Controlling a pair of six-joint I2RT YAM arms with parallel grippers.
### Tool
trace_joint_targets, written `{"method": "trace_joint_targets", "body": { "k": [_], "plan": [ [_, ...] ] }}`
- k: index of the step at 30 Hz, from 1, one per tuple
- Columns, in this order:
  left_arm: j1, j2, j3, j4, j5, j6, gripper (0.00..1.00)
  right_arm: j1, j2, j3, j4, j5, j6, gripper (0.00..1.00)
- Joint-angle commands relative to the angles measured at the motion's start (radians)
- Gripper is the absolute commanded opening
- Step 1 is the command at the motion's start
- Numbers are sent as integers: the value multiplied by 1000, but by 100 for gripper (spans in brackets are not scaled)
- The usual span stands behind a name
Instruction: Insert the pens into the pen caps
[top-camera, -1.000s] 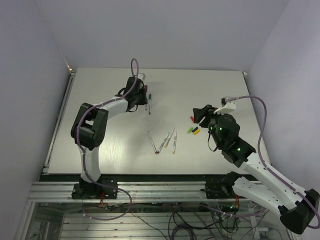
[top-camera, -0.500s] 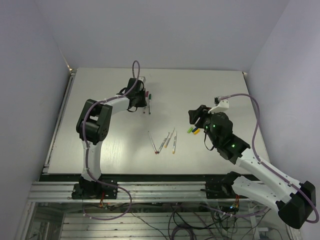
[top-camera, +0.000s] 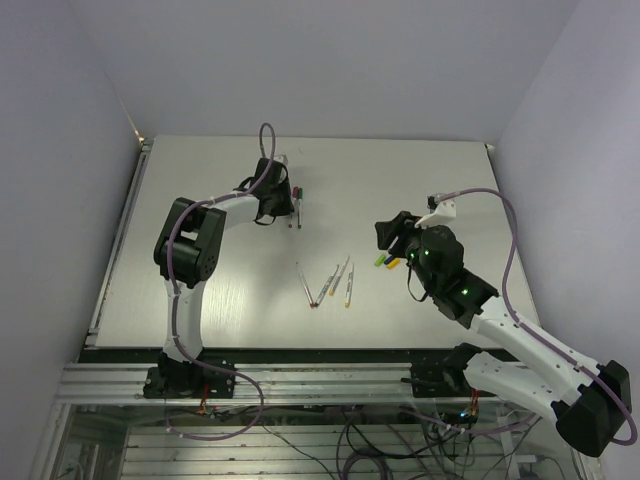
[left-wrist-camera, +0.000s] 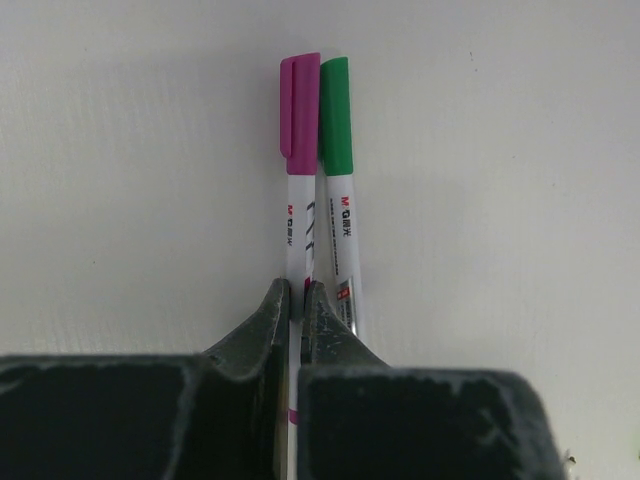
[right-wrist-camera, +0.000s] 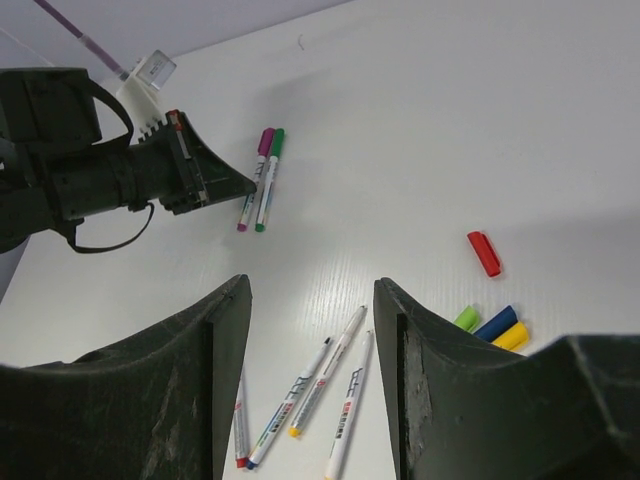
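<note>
In the left wrist view, two capped pens lie side by side on the table: one with a magenta cap (left-wrist-camera: 298, 105), one with a green cap (left-wrist-camera: 334, 110). My left gripper (left-wrist-camera: 297, 292) is shut on the magenta-capped pen's white barrel (left-wrist-camera: 298, 225); the green-capped pen (left-wrist-camera: 343, 240) lies just right of the fingers. My right gripper (right-wrist-camera: 312, 290) hangs open above several uncapped pens (right-wrist-camera: 330, 368). A red cap (right-wrist-camera: 484, 253), a light green cap (right-wrist-camera: 466, 318), a blue cap (right-wrist-camera: 496, 323) and a yellow cap (right-wrist-camera: 511, 336) lie loose to its right.
From above, the capped pair (top-camera: 297, 207) lies at the table's back middle beside the left gripper (top-camera: 286, 203). The loose pens (top-camera: 330, 283) fan out mid-table. The right gripper (top-camera: 388, 233) hovers by the caps (top-camera: 386, 261). Grey walls enclose the table (top-camera: 200, 200).
The right arm has swung left, so its gripper now covers the red cap in the top view. The left arm's elbow shifted slightly; its gripper stays at the capped pens.
</note>
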Motion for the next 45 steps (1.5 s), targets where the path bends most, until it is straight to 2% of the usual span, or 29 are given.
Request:
{"method": "trace_joint_targets", "body": {
  "k": [1, 9, 18, 27, 37, 45],
  "plan": [
    [5, 18, -18, 28, 22, -48, 7, 2, 3, -14, 22, -3, 15, 52],
    [7, 1, -45, 12, -30, -80, 9, 2, 4, -22, 29, -20, 28, 52],
    [7, -30, -32, -16, -73, -68, 29, 2, 5, -19, 31, -23, 31, 51],
    [7, -86, -19, -64, -115, -33, 32, 2, 22, -8, 44, -36, 30, 51],
    [8, -171, -54, -33, -78, -26, 38, 2, 21, -7, 60, -43, 20, 51],
    [4, -330, -184, -11, -88, -18, 38, 1, -63, -48, 76, 95, 50, 56]
  ]
}}
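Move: Between the left fingers, pinched near the middle, is the capped purple pen. It lies lengthwise on the table, its own middle about 1 cm ahead of the hand and level with it. The capped green pen is beside it, roughly 2 cm to the right and 1 cm ahead. The uncapped red-ended pen lies about 23 cm back and 4 cm right. From the right hand the purple pen is some 20 cm ahead, 19 cm left and 20 cm below. Letting go of the purple pen on the table, the left fingers part. While still down around it, the left hand eases about 1.5 cm left, away from the green pen, turning some 5 degrees counter-clockwise. Then it climbs clear, about 6 cm in all, drawing a little back and left at the end with the fingers partly open. ##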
